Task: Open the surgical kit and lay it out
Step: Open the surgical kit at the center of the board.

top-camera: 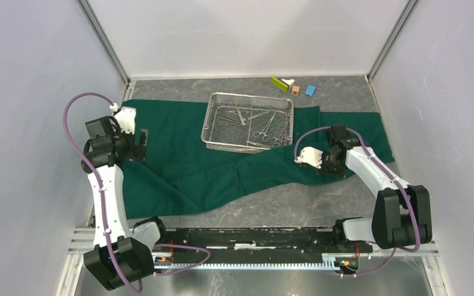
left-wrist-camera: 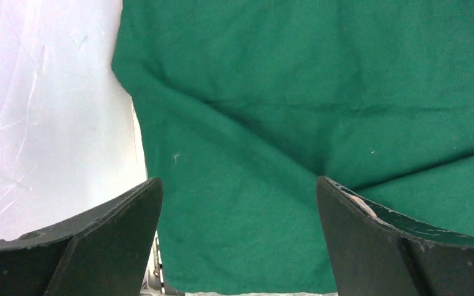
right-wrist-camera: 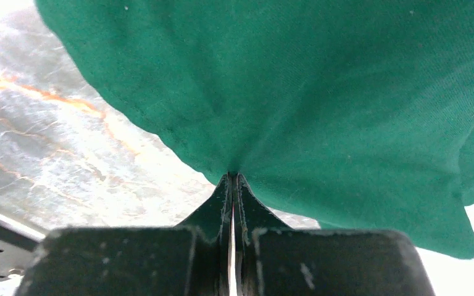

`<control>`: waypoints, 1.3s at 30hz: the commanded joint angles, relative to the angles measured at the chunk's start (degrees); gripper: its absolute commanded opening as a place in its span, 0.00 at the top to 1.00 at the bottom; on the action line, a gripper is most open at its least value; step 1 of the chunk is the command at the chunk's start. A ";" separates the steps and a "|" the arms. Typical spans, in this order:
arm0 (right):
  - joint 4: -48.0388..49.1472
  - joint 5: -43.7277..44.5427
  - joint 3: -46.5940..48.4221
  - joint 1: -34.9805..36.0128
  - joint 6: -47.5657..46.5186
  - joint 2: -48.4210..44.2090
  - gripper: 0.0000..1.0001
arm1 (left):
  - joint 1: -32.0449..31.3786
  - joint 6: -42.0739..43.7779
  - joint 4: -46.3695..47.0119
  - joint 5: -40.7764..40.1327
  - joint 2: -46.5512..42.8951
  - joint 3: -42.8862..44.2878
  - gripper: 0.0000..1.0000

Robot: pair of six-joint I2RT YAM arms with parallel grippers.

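The surgical kit lies unwrapped. Its dark green cloth [top-camera: 179, 160] is spread across the table, and the silver wire-mesh tray [top-camera: 250, 94] stands on the cloth's far middle. Steel ring-handled instruments [top-camera: 265, 131] lie inside the tray. My left gripper [top-camera: 141, 145] hangs open over the cloth's left part, nothing between its jaws [left-wrist-camera: 237, 203], green cloth [left-wrist-camera: 296, 92] below. My right gripper [top-camera: 339, 171] is at the cloth's near right edge. In the right wrist view its jaws [right-wrist-camera: 233, 176] are shut on a pinch of the cloth [right-wrist-camera: 321, 92], which gathers into folds at the tips.
A yellow-green block [top-camera: 279, 83], a brown block [top-camera: 295, 90] and a blue block [top-camera: 310, 90] sit at the back behind the tray. White walls close in left [top-camera: 31, 92] and right. Marble tabletop [top-camera: 284, 197] shows in front of the cloth.
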 commanded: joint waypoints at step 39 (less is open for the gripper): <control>-21.11 -5.61 17.83 -0.11 3.13 -16.46 0.13 | -16.97 -4.50 14.15 -4.22 16.83 7.24 0.00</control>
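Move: The green cloth's near edge is still pinched in the right hand, with the board's near edge some 14 cm straight back and 4 cm lower. From that hand, the cloth's right corner is about 6 cm ahead and 20 cm right, the instrument basket roughly 20 cm ahead and 28 cm left. The empty left hand has the basket some 18 cm ahead, 33 cm right and 16 cm below. The cloth's near edge is dragged back towards the board's near edge by the right hand, low over the board for about 13 cm, drifting some 4 cm right late on. There the fingers open and let go, and the hand rises about 7 cm while swinging forward again. Meanwhile the left hand, open and touching nothing, travels forward and right about 10 cm towards the basket, sinking slightly late and turning some 15 degrees clockwise. ##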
